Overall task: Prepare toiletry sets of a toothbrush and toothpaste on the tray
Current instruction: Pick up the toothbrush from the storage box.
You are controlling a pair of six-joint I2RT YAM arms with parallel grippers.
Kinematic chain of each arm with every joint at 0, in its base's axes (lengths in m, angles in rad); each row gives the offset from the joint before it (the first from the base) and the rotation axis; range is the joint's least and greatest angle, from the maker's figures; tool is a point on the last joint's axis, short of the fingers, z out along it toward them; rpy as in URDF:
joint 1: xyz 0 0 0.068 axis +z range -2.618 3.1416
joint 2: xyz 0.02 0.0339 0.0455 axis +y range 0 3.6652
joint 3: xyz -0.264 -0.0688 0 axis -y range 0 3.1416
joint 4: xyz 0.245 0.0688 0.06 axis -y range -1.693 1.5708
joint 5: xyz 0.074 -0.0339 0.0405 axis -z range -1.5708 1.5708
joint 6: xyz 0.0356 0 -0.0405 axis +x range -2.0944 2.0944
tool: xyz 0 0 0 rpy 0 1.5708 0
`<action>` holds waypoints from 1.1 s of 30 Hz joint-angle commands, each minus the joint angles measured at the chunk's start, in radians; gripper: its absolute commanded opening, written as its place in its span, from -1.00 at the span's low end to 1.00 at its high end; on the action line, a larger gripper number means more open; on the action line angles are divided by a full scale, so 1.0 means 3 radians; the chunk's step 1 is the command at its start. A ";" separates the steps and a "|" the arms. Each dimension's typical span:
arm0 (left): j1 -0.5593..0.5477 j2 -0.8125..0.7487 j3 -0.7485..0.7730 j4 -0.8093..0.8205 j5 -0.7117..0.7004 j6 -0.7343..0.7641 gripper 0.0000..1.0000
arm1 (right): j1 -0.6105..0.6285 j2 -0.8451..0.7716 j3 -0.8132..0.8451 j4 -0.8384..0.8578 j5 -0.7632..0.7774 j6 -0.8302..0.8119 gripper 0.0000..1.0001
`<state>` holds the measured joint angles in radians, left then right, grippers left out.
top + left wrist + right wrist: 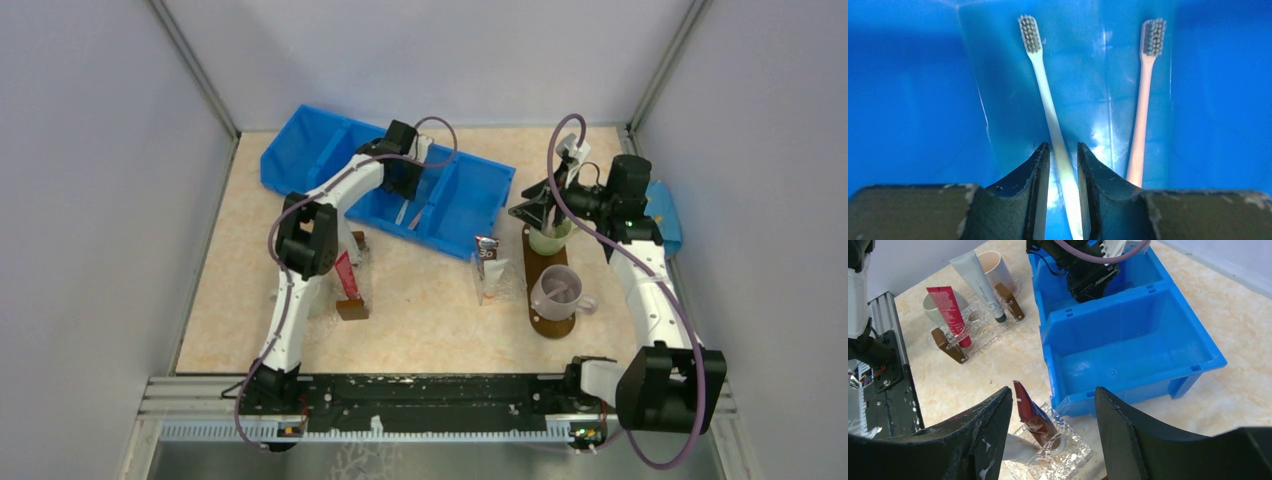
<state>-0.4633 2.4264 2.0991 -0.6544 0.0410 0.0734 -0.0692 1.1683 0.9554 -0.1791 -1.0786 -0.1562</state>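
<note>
In the left wrist view a white toothbrush (1048,100) and a pale pink toothbrush (1140,120) lie on the floor of the blue bin (908,100). My left gripper (1063,147) reaches down into the bin (300,150), its jaws narrowly open astride the white handle, with a slim gap on the left side. My right gripper (522,212) hovers wide open and empty over the far end of the dark brown oval tray (551,326). Below the right gripper (1053,390), a dark red toothpaste tube (1030,412) stands in a clear holder (1068,452). This tube (487,252) is just left of the tray.
A green mug (548,240) and a pale mug (557,290) stand on the tray. On the left, a red tube (950,312) and a grey-white tube (977,282) lean in a clear rack with brown end blocks (945,342). A beige cup (995,267) is behind the rack.
</note>
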 commanded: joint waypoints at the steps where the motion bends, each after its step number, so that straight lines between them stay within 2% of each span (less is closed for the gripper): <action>1: -0.0016 -0.0114 -0.0190 -0.0184 0.0052 -0.0045 -0.36 | 0.0002 -0.0059 0.0058 0.0063 -0.0101 -0.0052 0.23; 4: -0.0020 -0.0077 -0.0180 -0.0221 0.0057 -0.0032 -0.46 | 0.0005 -0.0050 0.0064 0.0061 -0.0101 -0.0052 0.23; 12: -0.0020 0.0067 -0.0058 -0.0294 0.0047 0.0070 -1.00 | 0.0005 -0.0029 0.0063 0.0065 -0.0099 -0.0051 0.23; 17: -0.0019 -0.0077 -0.0059 -0.0113 -0.0139 0.0000 -1.00 | 0.0006 -0.0029 0.0049 0.0094 -0.0126 -0.0022 0.23; 23: -0.0016 -0.0698 -0.0824 0.0743 -0.0081 -0.0099 -1.00 | 0.0021 -0.0011 0.0007 0.0208 -0.0159 0.0082 0.23; 33: -0.0021 -0.0854 -0.0891 0.0808 -0.0046 -0.0110 -1.00 | 0.0021 -0.0003 -0.0018 0.0278 -0.0165 0.0132 0.23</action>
<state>-0.4652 2.2246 1.8420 -0.4461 0.0151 0.0517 -0.0673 1.1683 0.9554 -0.1501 -1.1027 -0.1261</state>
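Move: The white toothbrush lies almost right under the left fingertips, its middle about 1 cm below and within a centimetre otherwise, handle towards the base. The pink toothbrush is some 4 cm to the right and 3 cm nearer the base, on the same box floor. The compartment's right divider stands roughly 7 cm right and 2 cm back. From the right hand the white toothbrush is some 19 cm ahead, 22 cm left and 23 cm below. Back by barely 1 cm first, low over the box floor, while the left fingers, open astride the white toothbrush, close and pinch it near the middle of its length. Once shut, the hand eases slightly farther back, then lifts straight up about 4 cm, the fingertips tilting forward by some 10 degrees. ##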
